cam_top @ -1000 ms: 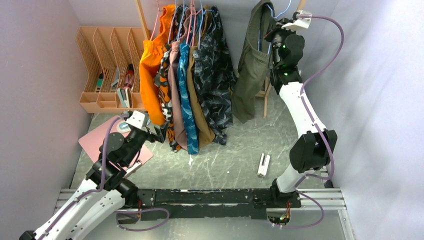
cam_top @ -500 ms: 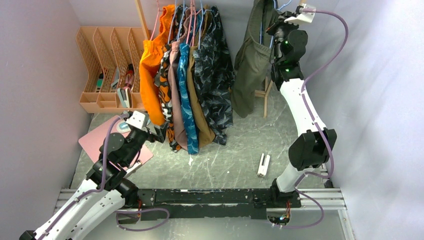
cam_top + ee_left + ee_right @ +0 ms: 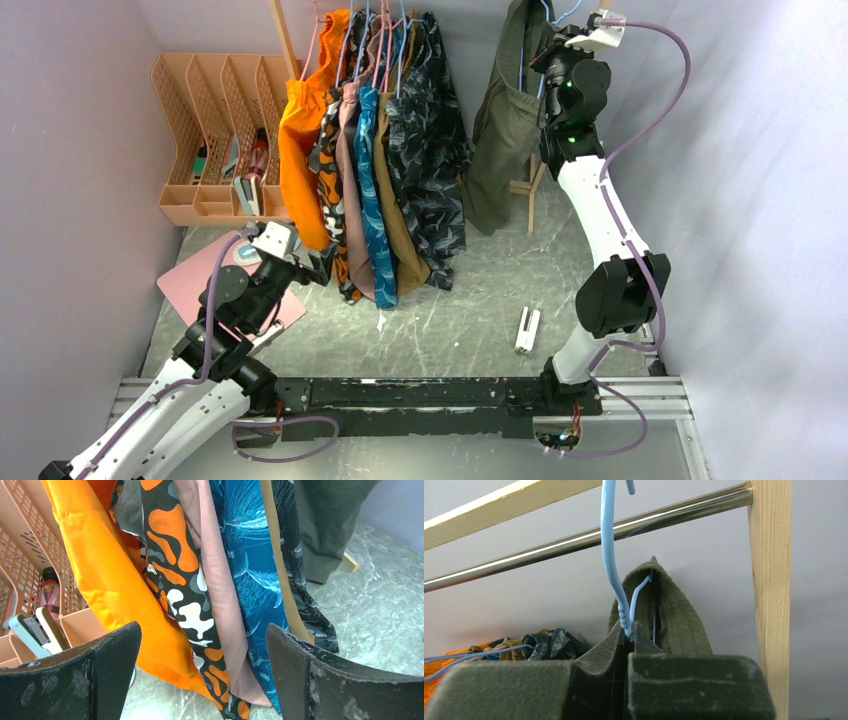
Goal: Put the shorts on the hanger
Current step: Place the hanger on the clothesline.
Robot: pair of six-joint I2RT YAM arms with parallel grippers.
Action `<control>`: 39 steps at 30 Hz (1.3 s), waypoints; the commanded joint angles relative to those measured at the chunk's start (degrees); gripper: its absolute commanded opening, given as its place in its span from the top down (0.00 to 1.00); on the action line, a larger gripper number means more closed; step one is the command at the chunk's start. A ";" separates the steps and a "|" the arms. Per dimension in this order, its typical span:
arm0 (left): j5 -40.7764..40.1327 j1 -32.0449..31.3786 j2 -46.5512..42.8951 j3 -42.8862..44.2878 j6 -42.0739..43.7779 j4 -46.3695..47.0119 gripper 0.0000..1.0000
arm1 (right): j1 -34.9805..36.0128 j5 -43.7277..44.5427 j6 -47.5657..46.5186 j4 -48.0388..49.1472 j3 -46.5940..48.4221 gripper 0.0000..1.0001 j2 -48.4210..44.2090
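The dark olive-green shorts (image 3: 503,125) hang on the light-blue hanger (image 3: 520,72) at the right end of the clothes rail. My right gripper (image 3: 550,55) is raised high beside them and is shut on the hanger's neck (image 3: 623,611). The hook rises past the metal rail (image 3: 574,542), and the shorts' folded top (image 3: 674,615) shows just behind the fingers. My left gripper (image 3: 202,672) stands wide open low at the left, nothing between its fingers, facing the hems of the other hanging garments.
A row of garments hangs left of the shorts: orange (image 3: 303,150), camouflage (image 3: 430,160), blue print (image 3: 372,190). A wooden rack post (image 3: 769,580) stands right of the hanger. Peach file trays (image 3: 215,140), a pink board (image 3: 195,275) and a small white item (image 3: 527,330) are on the table.
My right gripper has lifted the hanger and shorts higher and slightly back toward the rail. The left arm has not moved.
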 commanded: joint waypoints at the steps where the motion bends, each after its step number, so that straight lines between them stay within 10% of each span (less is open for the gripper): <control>1: -0.64 -0.40 -0.46 -0.42 0.70 2.19 0.02 | -0.78 0.55 0.89 5.03 1.37 1.00 0.42; 27: -0.62 -0.57 -0.71 -0.60 0.87 2.53 0.02 | -1.08 3.15 3.17 -16.64 10.79 0.99 2.83; 39: 0.27 -1.21 -1.67 -0.42 0.46 2.26 0.02 | -0.98 -1.36 5.34 -31.69 13.96 0.49 -2.63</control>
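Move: Just beyond and above the right hand, which still pinches the neck of the hanger, the clothesline (metal rail) lies about 3 cm ahead and 6 cm up. The rail's wooden post stands some 10 cm to the right and 3 cm ahead; the black patterned shorts hang roughly 24 cm left, 3 cm ahead and 22 cm lower. For the idle left hand, the hooking spot is some 35 cm ahead, 38 cm right and 30 cm up. Carrying the hanger by its neck, the right hand goes forward and down, about 2.5 cm each way, to lower the hook over the rail, and briefly stays nearly still. Then the wrist tips down some 15 degrees, the hand sinks another centimetre, the fingers open about halfway, and it backs off some 2 cm. ##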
